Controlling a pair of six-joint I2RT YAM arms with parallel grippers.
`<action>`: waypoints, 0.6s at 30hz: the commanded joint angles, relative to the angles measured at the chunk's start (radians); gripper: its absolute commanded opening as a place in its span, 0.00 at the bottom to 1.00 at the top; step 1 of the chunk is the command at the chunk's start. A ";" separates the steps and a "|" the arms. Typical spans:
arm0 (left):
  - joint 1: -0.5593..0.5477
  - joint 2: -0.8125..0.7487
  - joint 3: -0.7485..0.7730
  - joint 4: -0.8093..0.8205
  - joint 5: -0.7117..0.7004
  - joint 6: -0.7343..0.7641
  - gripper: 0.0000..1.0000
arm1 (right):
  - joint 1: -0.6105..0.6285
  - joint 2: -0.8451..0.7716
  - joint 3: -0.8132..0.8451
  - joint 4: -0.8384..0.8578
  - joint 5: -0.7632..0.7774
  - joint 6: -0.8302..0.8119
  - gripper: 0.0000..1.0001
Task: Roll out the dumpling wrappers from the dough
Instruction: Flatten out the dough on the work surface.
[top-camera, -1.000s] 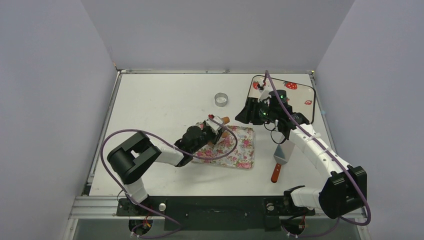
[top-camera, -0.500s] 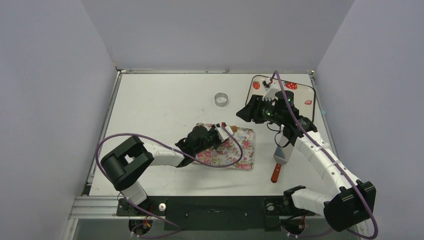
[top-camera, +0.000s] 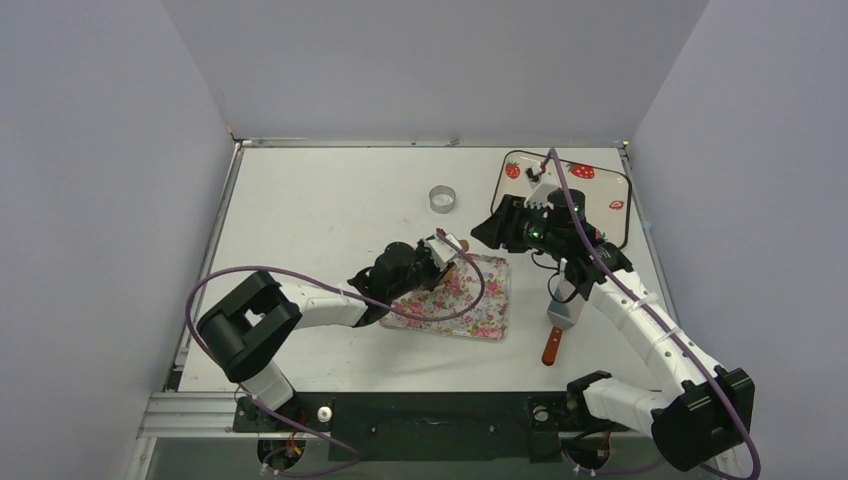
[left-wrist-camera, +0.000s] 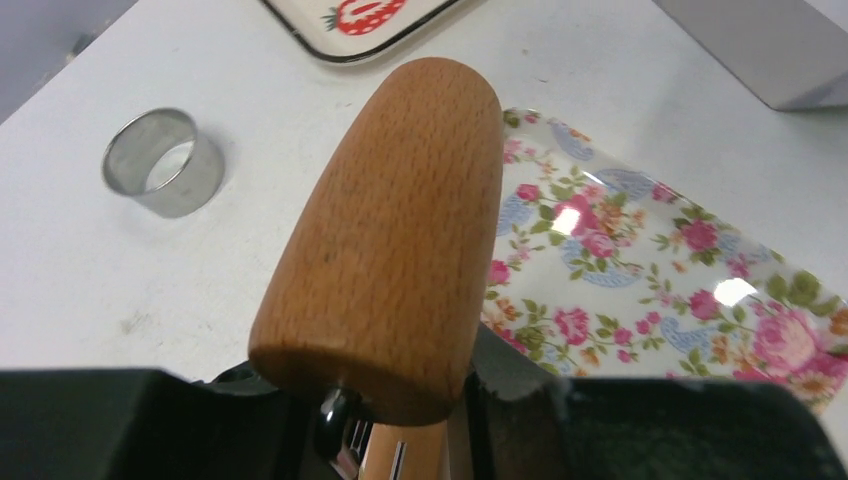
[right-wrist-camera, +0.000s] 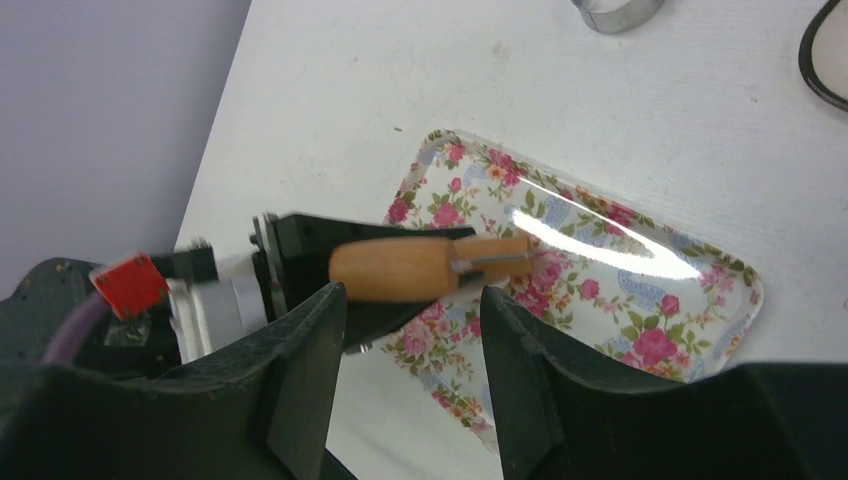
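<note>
My left gripper is shut on the thin handle of the brown wooden roller, at the floral tray's far left corner. In the left wrist view the roller fills the middle, its handle running down between my left gripper's jaws. My right gripper hangs open and holds nothing, just right of the roller. The right wrist view looks between its fingers onto the roller and the floral tray. No dough and no dumpling wrappers show in any view.
A silver metal ring stands on the table beyond the floral tray. The strawberry tray lies at the far right, partly behind my right arm. A spatula with a red handle lies right of the floral tray.
My left gripper carried the roller a little toward the near right, then back toward the far left. My right wrist rose and turned slightly; its jaws stayed open.
</note>
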 joint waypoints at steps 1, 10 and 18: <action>0.048 -0.051 0.054 0.080 -0.088 -0.121 0.00 | -0.018 -0.055 -0.059 0.053 0.045 0.056 0.49; 0.045 -0.107 0.081 0.043 0.008 -0.077 0.00 | -0.024 -0.105 -0.072 0.063 0.127 0.096 0.49; 0.042 -0.143 0.121 0.015 0.034 -0.146 0.00 | -0.027 -0.152 -0.111 0.049 0.193 0.125 0.49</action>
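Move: The dough is right under the rolling pin in my left hand, about 7 cm below my fingers, on the floral board, whose middle lies some 2 cm back and 3 cm to the right of this hand. The steel ring is about 20 cm straight ahead. The strawberry tray's middle is some 20 cm ahead and 28 cm right. From my right hand the dough lies roughly 11 cm left, 3 cm ahead and 19 cm down. I finish the stroke with my left hand, rolling the pin over the dough about 2 cm forward and a little less to the left, then lift it nearly straight up by some 5 cm, so the roller comes off the dough. My fingers keep their hold on the handle. My right hand, empty, eases 2.5 cm to the right, turning about 10 degrees clockwise and dipping briefly before coming back up. ##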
